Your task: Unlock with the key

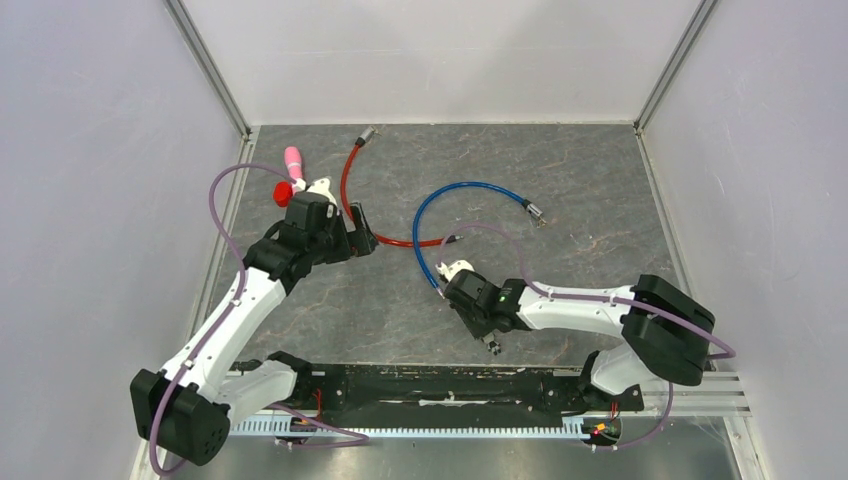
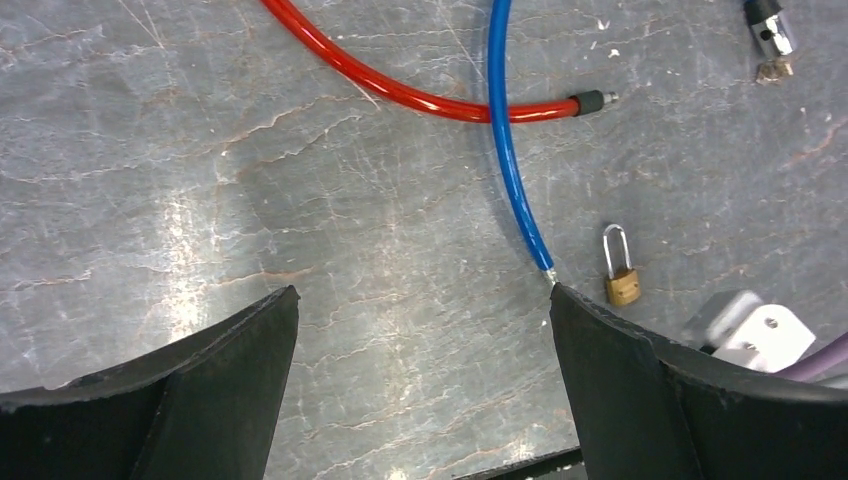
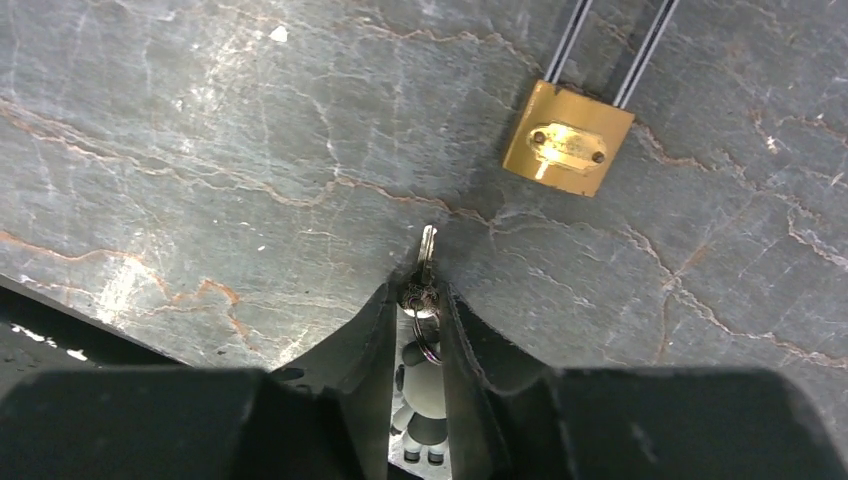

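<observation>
A small brass padlock (image 3: 568, 138) with a long steel shackle lies flat on the grey stone-pattern table; it also shows in the left wrist view as the padlock (image 2: 621, 283), beside the blue cable's end. My right gripper (image 3: 418, 290) is closing on the head of a silver key (image 3: 427, 250), whose blade sticks out toward the padlock, a short gap away and offset to its left. A grey-and-white figurine keychain (image 3: 425, 395) hangs on the key's ring between the fingers. My left gripper (image 2: 420, 290) hovers wide open over bare table, holding nothing.
A blue cable (image 1: 470, 187) curves across the table's middle and a red cable (image 1: 347, 190) lies left of it, crossing it near the left gripper (image 1: 362, 230). A pink object (image 1: 293, 158) and a red knob (image 1: 283, 192) sit at the far left. White walls enclose the table.
</observation>
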Controlling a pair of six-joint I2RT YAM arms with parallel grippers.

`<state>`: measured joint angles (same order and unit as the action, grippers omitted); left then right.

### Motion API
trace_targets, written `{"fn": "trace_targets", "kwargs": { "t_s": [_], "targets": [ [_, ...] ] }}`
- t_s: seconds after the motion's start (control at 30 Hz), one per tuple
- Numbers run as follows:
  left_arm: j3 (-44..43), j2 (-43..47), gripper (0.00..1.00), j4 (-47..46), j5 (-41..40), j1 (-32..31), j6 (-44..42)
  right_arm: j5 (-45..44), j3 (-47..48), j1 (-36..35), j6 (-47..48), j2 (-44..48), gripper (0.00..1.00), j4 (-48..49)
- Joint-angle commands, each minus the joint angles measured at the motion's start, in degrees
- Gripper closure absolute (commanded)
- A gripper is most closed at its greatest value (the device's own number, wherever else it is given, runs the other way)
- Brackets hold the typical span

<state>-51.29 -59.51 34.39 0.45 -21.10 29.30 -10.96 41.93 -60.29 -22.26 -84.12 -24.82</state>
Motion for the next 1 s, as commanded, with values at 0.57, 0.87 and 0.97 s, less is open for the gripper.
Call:
{"fn": "trace_targets", "kwargs": {
  "t_s": [0.57, 0.87, 0.97],
  "targets": [
    [5.5, 5.8, 0.01, -14.2, 14.6, -8.1, 12.2, 9.2, -11.9, 2.0, 6.2, 23.1, 1.0, 23.2],
    [11.0, 8.6, 0.03, -27.9, 17.9, -14.5, 15.9, 24.8, -18.1, 9.8, 3.5, 32.7, 1.0, 42.8],
    [11.9, 8.4, 0.04, -31.2, 18.2, -16.5, 16.3, 27.6, -18.5, 10.6, 2.8, 33.9, 1.0, 47.0]
  ]
}}
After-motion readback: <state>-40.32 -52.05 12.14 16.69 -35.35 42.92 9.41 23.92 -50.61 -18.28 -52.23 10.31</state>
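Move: The key lies right at the right hand's fingertips, its middle roughly 1 cm ahead of them, with its keychain about 4 cm back and 2 cm to the right. The padlock is some 6 cm ahead, and the blue cable's bare end about 7 cm ahead and 8 cm left. From the open left hand, the key is about 24 cm to the right, 12 cm back and 16 cm down. The key is pinched at its ring end as the right fingers finish closing, then carried about 12 cm up and some 5 cm left, towards the left hand, the wrist tipping roughly 45 degrees so that the fingers swing from downward to pointing left. Meanwhile the left hand, still wide open, travels some 12 cm right, 6 cm back and slightly up towards the key, turning clockwise. ##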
